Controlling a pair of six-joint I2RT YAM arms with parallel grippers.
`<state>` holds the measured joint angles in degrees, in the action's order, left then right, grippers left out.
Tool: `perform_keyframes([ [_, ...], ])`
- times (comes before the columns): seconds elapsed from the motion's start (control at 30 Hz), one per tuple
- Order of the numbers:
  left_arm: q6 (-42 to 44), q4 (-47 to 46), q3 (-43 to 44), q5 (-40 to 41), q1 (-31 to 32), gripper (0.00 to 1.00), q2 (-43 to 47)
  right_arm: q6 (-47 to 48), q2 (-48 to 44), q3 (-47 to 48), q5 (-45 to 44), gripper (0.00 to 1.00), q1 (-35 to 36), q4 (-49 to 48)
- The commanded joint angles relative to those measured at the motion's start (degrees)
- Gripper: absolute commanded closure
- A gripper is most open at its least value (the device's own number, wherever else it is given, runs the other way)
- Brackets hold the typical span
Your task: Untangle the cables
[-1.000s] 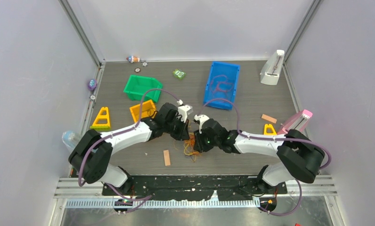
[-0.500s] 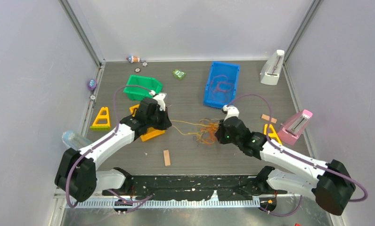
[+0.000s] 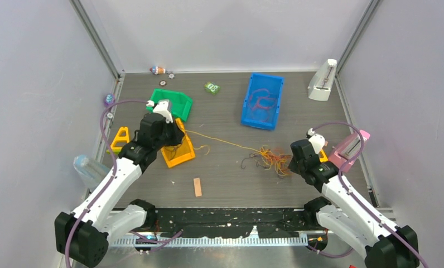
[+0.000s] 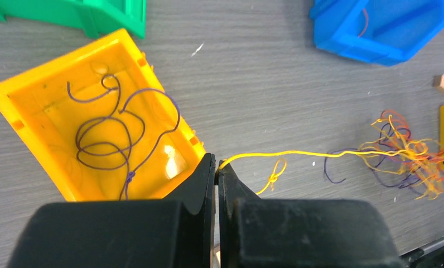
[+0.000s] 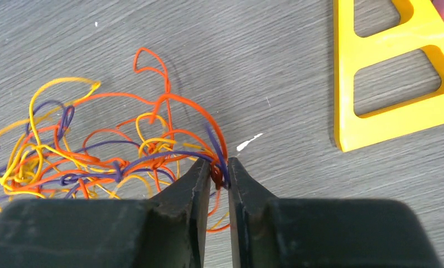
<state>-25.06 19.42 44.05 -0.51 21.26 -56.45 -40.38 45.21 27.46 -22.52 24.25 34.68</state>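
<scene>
The cables lie as a tangle (image 3: 270, 157) of orange, red, yellow and purple strands on the grey table, right of centre. One yellow cable (image 3: 225, 142) runs taut from the tangle to my left gripper (image 3: 179, 134). In the left wrist view my left gripper (image 4: 216, 167) is shut on that yellow cable (image 4: 298, 152), at the orange bin's corner. My right gripper (image 5: 218, 170) is slightly open around red and purple strands at the right edge of the tangle (image 5: 108, 151). A purple cable (image 4: 114, 134) lies coiled inside the orange bin (image 4: 35, 95).
A green bin (image 3: 169, 103) stands behind the orange bin (image 3: 178, 156). A blue bin (image 3: 247, 106) at the back holds a red strand. Yellow triangles (image 3: 120, 139) (image 5: 392, 72), a wooden block (image 3: 197, 186), a pink stand (image 3: 351, 146) and a white stand (image 3: 322, 81) are scattered about.
Both arms have drawn apart from the centre, the left going left over the orange bin and the right going right. The tangle moved right and a yellow cable stretched out of it.
</scene>
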Motion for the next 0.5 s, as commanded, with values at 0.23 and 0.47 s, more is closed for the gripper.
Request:
perform_keyframes([
  [0.23,1.26,-1.17,19.23,-12.1,0.92,1.0,-6.39,20.26,2.14,6.45,23.29,0.02,0.88,-11.94],
  [0.47,4.1,1.92,28.56,-13.07,3.88,1.0,-11.57,23.73,13.05,10.82,18.91,0.02,17.52,-25.36],
])
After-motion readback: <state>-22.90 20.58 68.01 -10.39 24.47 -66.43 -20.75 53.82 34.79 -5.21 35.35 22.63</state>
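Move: The tangle's middle lies about 5 cm to the right hand's left and 2 cm ahead, some 4 cm below, with strands still between those fingers. The yellow frame is about 10 cm to this hand's right and 5 cm ahead, near table height. From the left hand, which still holds the yellow cable's far end, the tangle is roughly 28 cm to the right, level in reach and 16 cm below; the orange tray lies 4 cm ahead, 4 cm left and 15 cm down. The tangle is released by the right fingers, which spread wide; the right hand then rises a little and travels about 11 cm left after the tangle, turning nearly 40 degrees counter-clockwise. Meanwhile the left hand keeps its pinch on the yellow cable and lifts it about 13 cm, drifting right and slightly forward, away from the orange tray, with its fingers tipping up slightly. ##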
